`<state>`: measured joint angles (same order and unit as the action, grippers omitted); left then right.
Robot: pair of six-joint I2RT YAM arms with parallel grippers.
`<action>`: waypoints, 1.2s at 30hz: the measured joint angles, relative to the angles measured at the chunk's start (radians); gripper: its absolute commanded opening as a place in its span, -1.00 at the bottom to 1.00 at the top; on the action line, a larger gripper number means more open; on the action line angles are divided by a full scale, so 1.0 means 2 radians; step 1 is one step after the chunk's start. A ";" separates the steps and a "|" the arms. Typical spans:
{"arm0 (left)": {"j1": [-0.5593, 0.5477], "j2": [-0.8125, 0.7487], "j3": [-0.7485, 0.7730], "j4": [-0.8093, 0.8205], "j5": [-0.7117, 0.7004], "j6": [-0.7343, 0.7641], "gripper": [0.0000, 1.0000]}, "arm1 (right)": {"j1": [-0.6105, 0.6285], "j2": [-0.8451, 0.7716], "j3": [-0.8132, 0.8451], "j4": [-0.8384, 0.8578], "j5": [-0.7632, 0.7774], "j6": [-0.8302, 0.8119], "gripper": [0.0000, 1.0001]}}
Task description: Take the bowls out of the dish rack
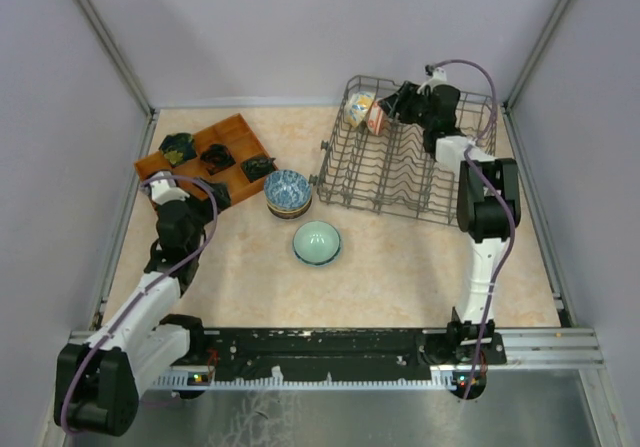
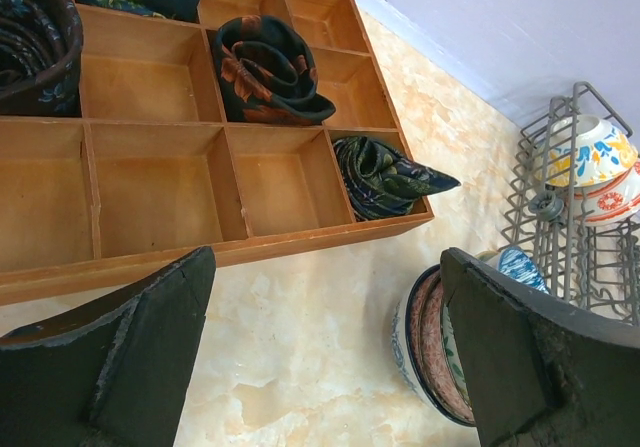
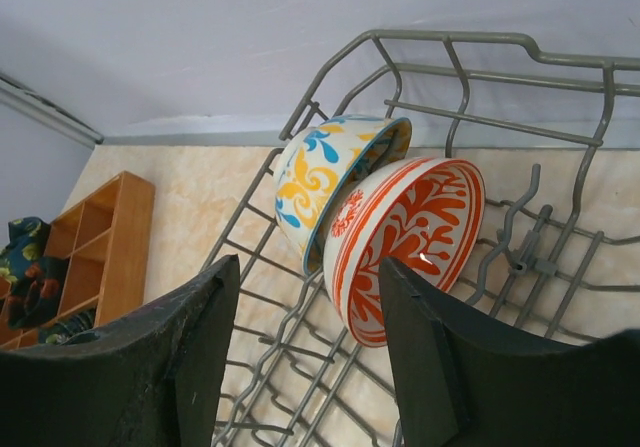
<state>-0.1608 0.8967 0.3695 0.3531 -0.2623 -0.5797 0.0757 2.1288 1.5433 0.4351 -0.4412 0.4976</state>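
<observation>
The grey wire dish rack [image 1: 400, 172] stands at the back right. Two bowls lean on edge in its far left corner: a yellow-and-blue bowl [image 3: 330, 182] and an orange-and-white bowl [image 3: 410, 237], both small in the top view [image 1: 362, 110]. My right gripper [image 3: 305, 357] hovers open inside the rack just short of them, the orange bowl's rim close to the right finger [image 3: 440, 367]. A stack of bowls [image 1: 288, 192] and a pale teal bowl [image 1: 317, 242] sit on the table. My left gripper [image 2: 330, 357] is open and empty, well above the table at the front edge of the compartment tray.
A brown wooden compartment tray [image 1: 235, 132] with dark folded cloths [image 2: 265, 67] lies at the back left, right ahead of the left gripper. The rack's upright tines [image 3: 520, 237] and rim wires surround the right gripper. Walls close the table on three sides.
</observation>
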 measured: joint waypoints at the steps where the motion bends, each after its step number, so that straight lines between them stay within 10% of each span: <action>1: 0.000 0.004 0.000 0.003 0.000 0.000 0.99 | 0.000 0.007 0.006 0.002 -0.002 0.002 0.17; 22: 0.000 0.020 0.000 0.023 -0.003 0.000 0.99 | 0.000 0.102 0.075 0.033 -0.044 0.045 -0.07; 36: 0.000 0.029 0.000 0.026 -0.004 0.000 0.99 | 0.000 0.127 0.084 0.056 -0.064 0.077 -0.64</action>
<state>-0.1608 0.9554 0.3695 0.4049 -0.2703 -0.5793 0.0753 2.3836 1.7111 0.5476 -0.5697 0.6518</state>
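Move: The red-patterned bowl leans in the back left part of the rack, some 6 cm ahead of the right hand, 4 cm to its left and 7 cm below. The yellow-and-blue bowl is nested just behind it, about 8 cm ahead and 8 cm left of the hand; the stack of unloaded bowls stands roughly 10 cm back and 24 cm left. From the left hand the red-patterned bowl is about 31 cm ahead and 36 cm right. The red-patterned bowl's near rim is taken between the right fingers: the half-open hand sinks about 5 cm while edging forward and left some 3 cm each way, turning slightly counter-clockwise with its left side rising. Partway through, the fingers start closing, one outside the bowl and the other inside, narrowing to under half their gap around the rim. ##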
